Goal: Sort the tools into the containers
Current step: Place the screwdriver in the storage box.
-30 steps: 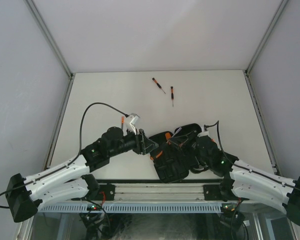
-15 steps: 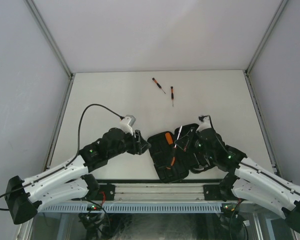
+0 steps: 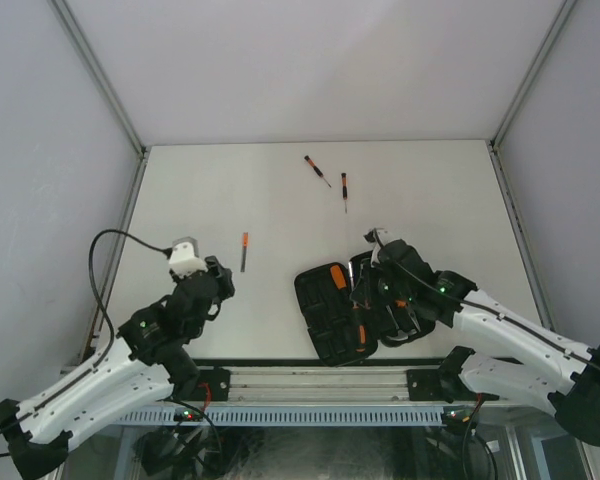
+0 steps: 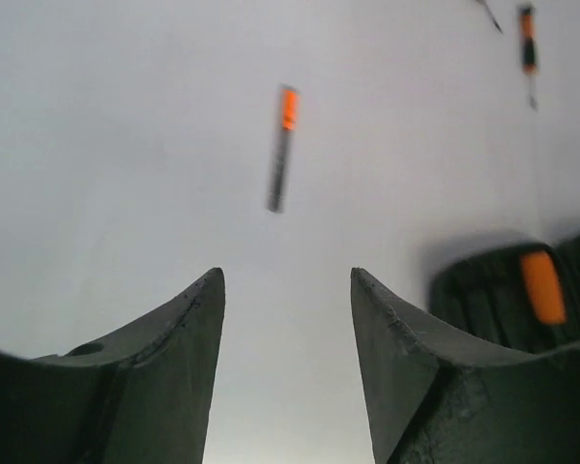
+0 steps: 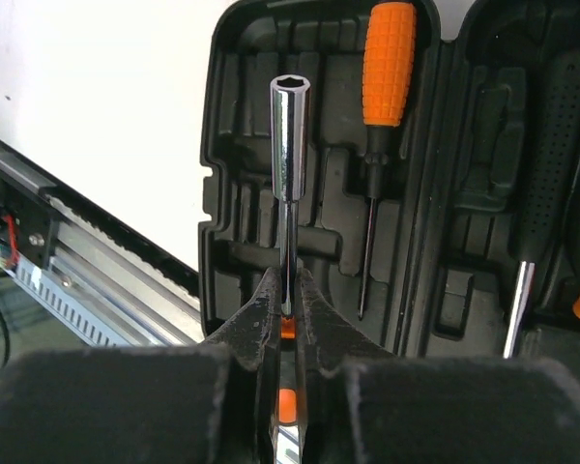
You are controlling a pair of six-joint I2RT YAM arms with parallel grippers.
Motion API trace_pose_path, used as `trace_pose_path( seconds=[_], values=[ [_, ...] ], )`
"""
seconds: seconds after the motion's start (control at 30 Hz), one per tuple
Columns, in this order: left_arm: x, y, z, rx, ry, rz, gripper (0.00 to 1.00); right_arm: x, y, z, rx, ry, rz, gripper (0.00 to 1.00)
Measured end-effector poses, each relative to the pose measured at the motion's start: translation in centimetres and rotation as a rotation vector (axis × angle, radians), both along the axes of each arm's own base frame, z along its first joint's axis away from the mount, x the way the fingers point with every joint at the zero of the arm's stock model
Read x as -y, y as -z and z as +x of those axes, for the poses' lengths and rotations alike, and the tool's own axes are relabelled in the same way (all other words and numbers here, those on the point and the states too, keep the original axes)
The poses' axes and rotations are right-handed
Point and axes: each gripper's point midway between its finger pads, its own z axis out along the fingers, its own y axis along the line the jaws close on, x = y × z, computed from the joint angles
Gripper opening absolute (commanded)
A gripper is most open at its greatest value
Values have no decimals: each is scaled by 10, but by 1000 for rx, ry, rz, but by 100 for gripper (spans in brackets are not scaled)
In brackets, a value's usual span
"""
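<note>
The black tool case [image 3: 325,315] lies open near the table's front edge, with an orange-handled screwdriver [image 5: 386,68] seated in one moulded slot. My right gripper [image 5: 288,282] hangs over the case's left half [image 5: 240,242], shut on a nut driver with a chrome shaft [image 5: 289,155] that points forward. In the top view that gripper [image 3: 365,283] is above the case. My left gripper [image 4: 285,280] stands open and empty, left of the case [image 4: 493,290]. A small screwdriver [image 4: 281,145] lies on the table ahead of it. Two more screwdrivers [image 3: 317,170] [image 3: 345,190] lie farther back.
A black-handled tool [image 5: 546,145] rests in the case's right half. The case's black edge faces my left gripper. The metal rail [image 3: 310,385] runs along the near edge, and white walls close off the table's sides.
My left arm has drawn back to the left, away from the case, uncovering the small screwdriver. The right gripper has shifted with the nut driver over the case, which now lies open.
</note>
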Motion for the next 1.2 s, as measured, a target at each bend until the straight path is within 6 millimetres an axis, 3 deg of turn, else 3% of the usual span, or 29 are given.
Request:
trace_pose_path(
  seconds=[0.2, 0.4, 0.7, 0.9, 1.2],
  values=[
    [-72, -4, -1, 156, -287, 114, 63, -4, 0, 3, -14, -78, -79, 0],
    [-113, -10, -3, 250, -457, 287, 73, -11, 2, 10, -24, -148, -138, 0],
    [-134, 19, -2, 261, -541, 483, 75, -11, 17, 16, -74, -203, -237, 0],
    [-147, 8, 0, 281, -622, 465, 77, -12, 32, 15, -125, -218, -266, 0],
    [-159, -7, -10, 353, -683, 344, 87, -23, 35, 7, -163, -245, -217, 0]
  ],
)
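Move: The right hand already holds the silver-shafted screwdriver over the storage box; the middle of the box's left half lies about 4 cm to this hand's left, 5 cm back and 11 cm below. At a similar depth, the orange-handled screwdriver's handle is some 3 cm ahead and 4 cm left, and the pliers 3 cm back and 9 cm right. From the empty left hand, that box half lies roughly 22 cm right, 6 cm back and 15 cm down. Right hand lowers its screwdriver 3.5 cm, edging left towards the box; left hand swings 16 cm left, opening. ##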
